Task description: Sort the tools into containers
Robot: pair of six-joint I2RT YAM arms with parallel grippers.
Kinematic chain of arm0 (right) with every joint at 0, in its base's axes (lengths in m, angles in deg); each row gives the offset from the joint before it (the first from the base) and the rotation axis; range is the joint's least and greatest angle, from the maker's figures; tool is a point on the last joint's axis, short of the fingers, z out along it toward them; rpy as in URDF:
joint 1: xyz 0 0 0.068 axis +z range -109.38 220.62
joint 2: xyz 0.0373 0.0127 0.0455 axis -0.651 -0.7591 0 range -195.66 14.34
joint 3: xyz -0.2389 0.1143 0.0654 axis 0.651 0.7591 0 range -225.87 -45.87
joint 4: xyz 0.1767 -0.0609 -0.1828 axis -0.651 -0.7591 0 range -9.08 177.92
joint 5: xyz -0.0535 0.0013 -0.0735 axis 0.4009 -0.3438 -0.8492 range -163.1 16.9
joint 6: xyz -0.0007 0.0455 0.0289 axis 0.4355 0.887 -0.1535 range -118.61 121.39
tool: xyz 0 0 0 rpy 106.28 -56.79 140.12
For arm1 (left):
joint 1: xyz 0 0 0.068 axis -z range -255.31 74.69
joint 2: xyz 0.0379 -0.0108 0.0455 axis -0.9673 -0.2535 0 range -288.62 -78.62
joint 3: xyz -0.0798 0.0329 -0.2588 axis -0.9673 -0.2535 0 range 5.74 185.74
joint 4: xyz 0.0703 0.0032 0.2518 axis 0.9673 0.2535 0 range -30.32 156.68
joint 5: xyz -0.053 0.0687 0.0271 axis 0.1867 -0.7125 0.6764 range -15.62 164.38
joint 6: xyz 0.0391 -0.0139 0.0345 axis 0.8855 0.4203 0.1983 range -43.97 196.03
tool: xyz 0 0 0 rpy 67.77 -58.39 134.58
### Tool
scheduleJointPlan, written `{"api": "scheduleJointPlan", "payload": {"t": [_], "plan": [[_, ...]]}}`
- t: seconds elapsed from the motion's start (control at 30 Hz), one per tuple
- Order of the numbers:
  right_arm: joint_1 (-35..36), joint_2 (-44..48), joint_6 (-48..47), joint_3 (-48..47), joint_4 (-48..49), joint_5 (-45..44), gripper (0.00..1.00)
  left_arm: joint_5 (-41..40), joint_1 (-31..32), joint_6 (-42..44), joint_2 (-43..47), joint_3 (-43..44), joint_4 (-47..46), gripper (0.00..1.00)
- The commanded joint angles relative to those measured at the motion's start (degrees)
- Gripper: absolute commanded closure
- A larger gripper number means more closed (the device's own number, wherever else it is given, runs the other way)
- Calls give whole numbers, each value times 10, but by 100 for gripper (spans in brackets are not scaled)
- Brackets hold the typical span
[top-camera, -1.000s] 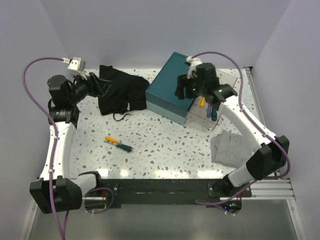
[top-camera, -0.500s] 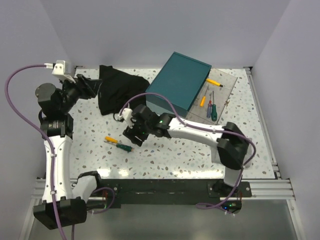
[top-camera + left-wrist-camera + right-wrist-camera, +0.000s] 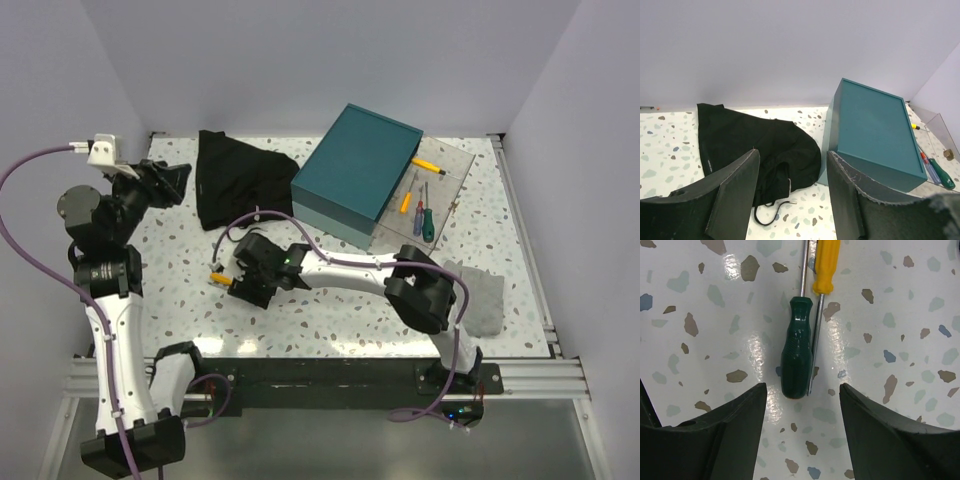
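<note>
Two screwdrivers lie side by side on the table, one with a green handle point(image 3: 796, 355) and one with a yellow handle point(image 3: 826, 265) point(image 3: 215, 277). My right gripper point(image 3: 802, 390) point(image 3: 245, 285) hovers open right above them, and the butt of the green handle sits just between its fingertips. My left gripper point(image 3: 793, 155) point(image 3: 165, 180) is open and empty, raised at the far left, facing the black bag point(image 3: 750, 140) point(image 3: 235, 180) and the teal case point(image 3: 875, 130) point(image 3: 358, 172). The clear box point(image 3: 460, 165) beside the case holds several screwdrivers point(image 3: 420, 215).
A folded grey cloth point(image 3: 482, 300) lies at the right, partly behind my right arm's elbow. The bag's drawstring point(image 3: 772, 212) trails onto the table. White walls close in the back and both sides.
My right arm swung from above the clear box down and left to the two screwdrivers on the table. My left arm drew back from the bag toward the left wall.
</note>
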Motion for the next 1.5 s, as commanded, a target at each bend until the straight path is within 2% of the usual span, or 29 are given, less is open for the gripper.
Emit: {"api": "scheduleJointPlan", "payload": {"t": [0.0,0.37,0.5,0.53,0.63,0.73,0.9,0.97,1.1,1.13,1.17,1.23,1.3,1.37,1.47], "plan": [[4,-20,-16,-30,15,-16,37,10,-8,-13,-2,-6,-10,39],[6,-42,-39,-33,11,-36,47,19,-13,-31,-14,-17,-30,40],[7,-35,-47,-29,7,-37,64,22,-13,-40,-23,-17,-42,40],[7,-22,-51,-28,4,-36,72,24,-13,-42,-27,-16,-44,40],[7,22,-51,-14,-2,-36,82,29,-13,-47,-38,-16,-52,41],[7,71,-47,13,-12,-33,89,33,-12,-52,-49,-18,-61,41],[4,208,-36,68,-36,-33,100,38,-12,-68,-67,-25,-80,42],[-8,274,-15,86,-35,-41,100,39,-11,-69,-75,-22,-81,43],[-86,367,65,109,-36,-46,100,36,-11,-64,-86,-16,-73,43],[-148,387,118,114,-28,-30,100,35,-12,-61,-90,-15,-72,43],[-178,407,136,120,-20,-32,100,35,-12,-61,-92,-15,-70,43],[-232,469,139,154,19,-85,100,32,-11,-58,-94,-15,-58,44],[-251,497,124,174,26,-128,100,36,-10,-47,-93,-19,-37,44],[-282,530,145,186,18,-188,100,20,-6,-13,-93,-24,-11,44],[-336,552,217,202,-26,-224,100,0,-1,26,-99,-36,29,43]]}}
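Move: The green screwdriver's handle lies about 5 cm below my right hand, some 3 cm to its left and 1 cm farther out. The yellow handle lies about 9 cm left, 4 cm ahead and just as low. The teal box is about 28 cm ahead, 26 cm right and roughly level in height; the clear tray beyond it is 26 cm ahead and 44 cm right, on the table. From my left hand the green handle is about 10 cm right, 9 cm back and 38 cm down. I sink my right hand about 4 cm, pinch the green handle near its butt end, then lift it steeply some 30 cm and swing right and forward towards the teal box and clear tray. I turn the wrist about 50 degrees clockwise and raise the fingers out of their steep downward slant. My empty left hand drifts down about 6 cm and a little forward, still open. ##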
